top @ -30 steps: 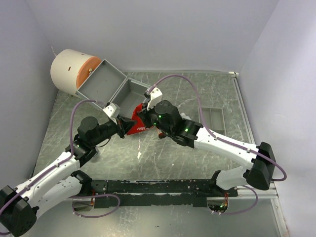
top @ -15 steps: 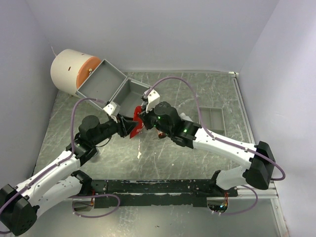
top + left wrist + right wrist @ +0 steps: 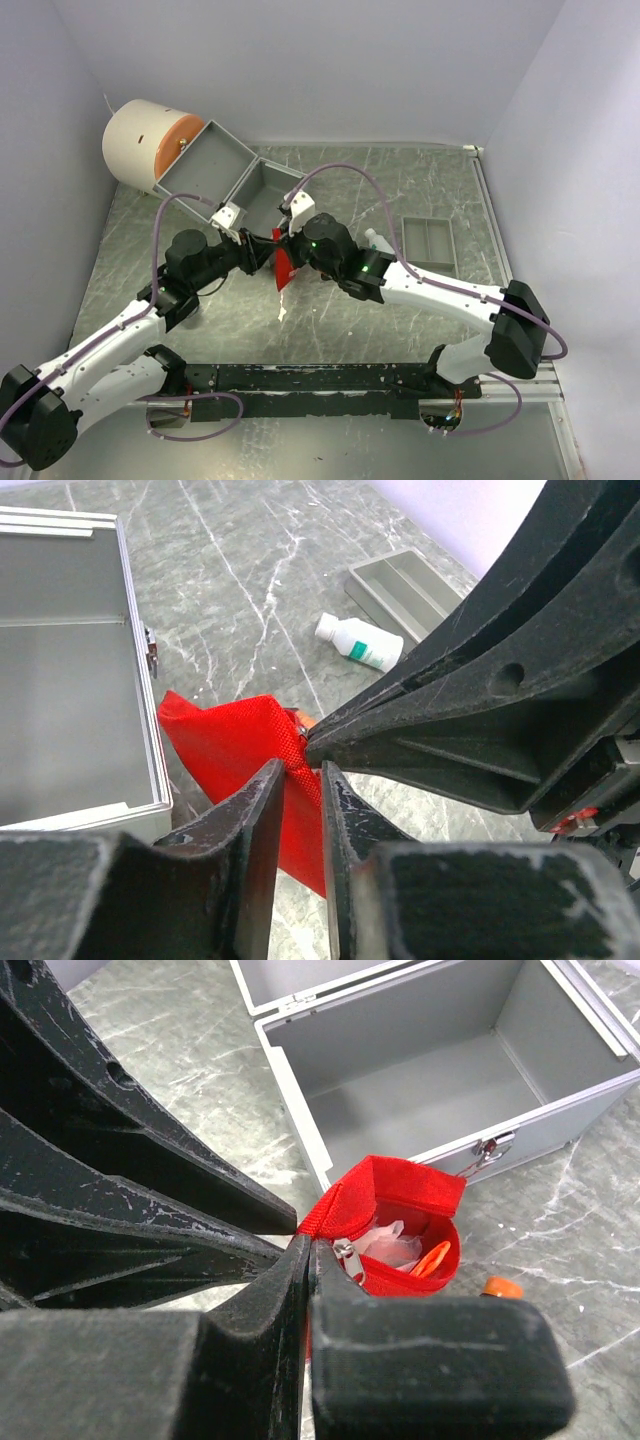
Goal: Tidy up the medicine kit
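Observation:
The red pouch (image 3: 284, 268) hangs on edge between both grippers, just in front of the open grey case (image 3: 262, 190). My left gripper (image 3: 300, 770) has its jaws narrow, with the pouch (image 3: 235, 740) edge filling the gap at the tips. My right gripper (image 3: 308, 1245) is shut on the pouch's rim beside the zipper pull (image 3: 348, 1255). The pouch (image 3: 400, 1185) gapes open, with white sachets and something orange inside. The case (image 3: 420, 1090) holds nothing that I can see. In the top view the left gripper (image 3: 268, 255) and right gripper (image 3: 290, 240) meet at the pouch.
A white bottle (image 3: 360, 642) lies on the table right of the pouch. The shallow divided tray (image 3: 430, 243) sits further right. The big white drum (image 3: 140, 145) stands behind the case lid (image 3: 200, 160). An orange cap (image 3: 500, 1287) lies near the case front.
The pouch has turned from lying flat to standing on edge and shifted slightly right. The left jaws opened, then narrowed on its edge. The right gripper stayed shut.

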Action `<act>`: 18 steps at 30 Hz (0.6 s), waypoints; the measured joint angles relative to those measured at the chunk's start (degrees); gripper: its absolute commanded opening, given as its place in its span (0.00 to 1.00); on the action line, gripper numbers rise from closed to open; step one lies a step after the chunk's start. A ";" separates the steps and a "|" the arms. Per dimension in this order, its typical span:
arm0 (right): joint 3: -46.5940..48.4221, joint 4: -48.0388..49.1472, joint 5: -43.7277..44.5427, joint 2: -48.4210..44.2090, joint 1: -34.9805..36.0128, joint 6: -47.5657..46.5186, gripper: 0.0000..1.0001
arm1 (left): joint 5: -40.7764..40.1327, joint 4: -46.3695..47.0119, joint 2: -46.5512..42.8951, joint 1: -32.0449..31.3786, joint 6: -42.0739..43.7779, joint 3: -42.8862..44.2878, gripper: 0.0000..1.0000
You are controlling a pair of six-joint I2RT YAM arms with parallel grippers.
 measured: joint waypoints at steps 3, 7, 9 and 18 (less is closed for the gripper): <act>-0.26 0.68 0.44 0.83 0.11 0.17 0.00 | -0.66 -0.66 0.07 0.00 -0.26 -0.02 0.38; -0.28 1.16 0.55 1.97 0.13 1.14 0.00 | -1.22 -1.90 0.00 0.00 -0.66 -0.02 0.42; -0.81 1.62 0.52 2.14 0.15 1.73 0.00 | -1.36 -2.36 -0.04 0.00 -1.11 -0.02 0.44; -2.25 2.45 0.66 2.14 0.24 3.13 0.00 | -5.05 -4.98 0.04 0.00 -3.02 -0.02 0.55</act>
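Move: The red first aid pouch hangs open, held at its zipper by the right hand; its middle is about 4 cm ahead of the left hand, 1 cm to its right and 7 cm below. From the right hand the pouch's middle is roughly 3 cm ahead, 1 cm to its left and 7 cm lower. The open metal case lies some 18 cm ahead of the left hand, 4 cm left and 15 cm down; the brown bottle stands about 4 cm ahead of the right hand, 10 cm right and 17 cm down. The right hand, still pinching the zipper pull with shut fingers, sinks about 2.5 cm and lowers the hanging pouch towards the table, easing to a stop at the end. Facing it, the left hand sinks some 2 cm alongside and drifts about 1 cm to its left, tipping its fingers a little further down and swinging slightly counter-clockwise, while its fingers spread to around half open on either side of the pouch's zipper edge. ##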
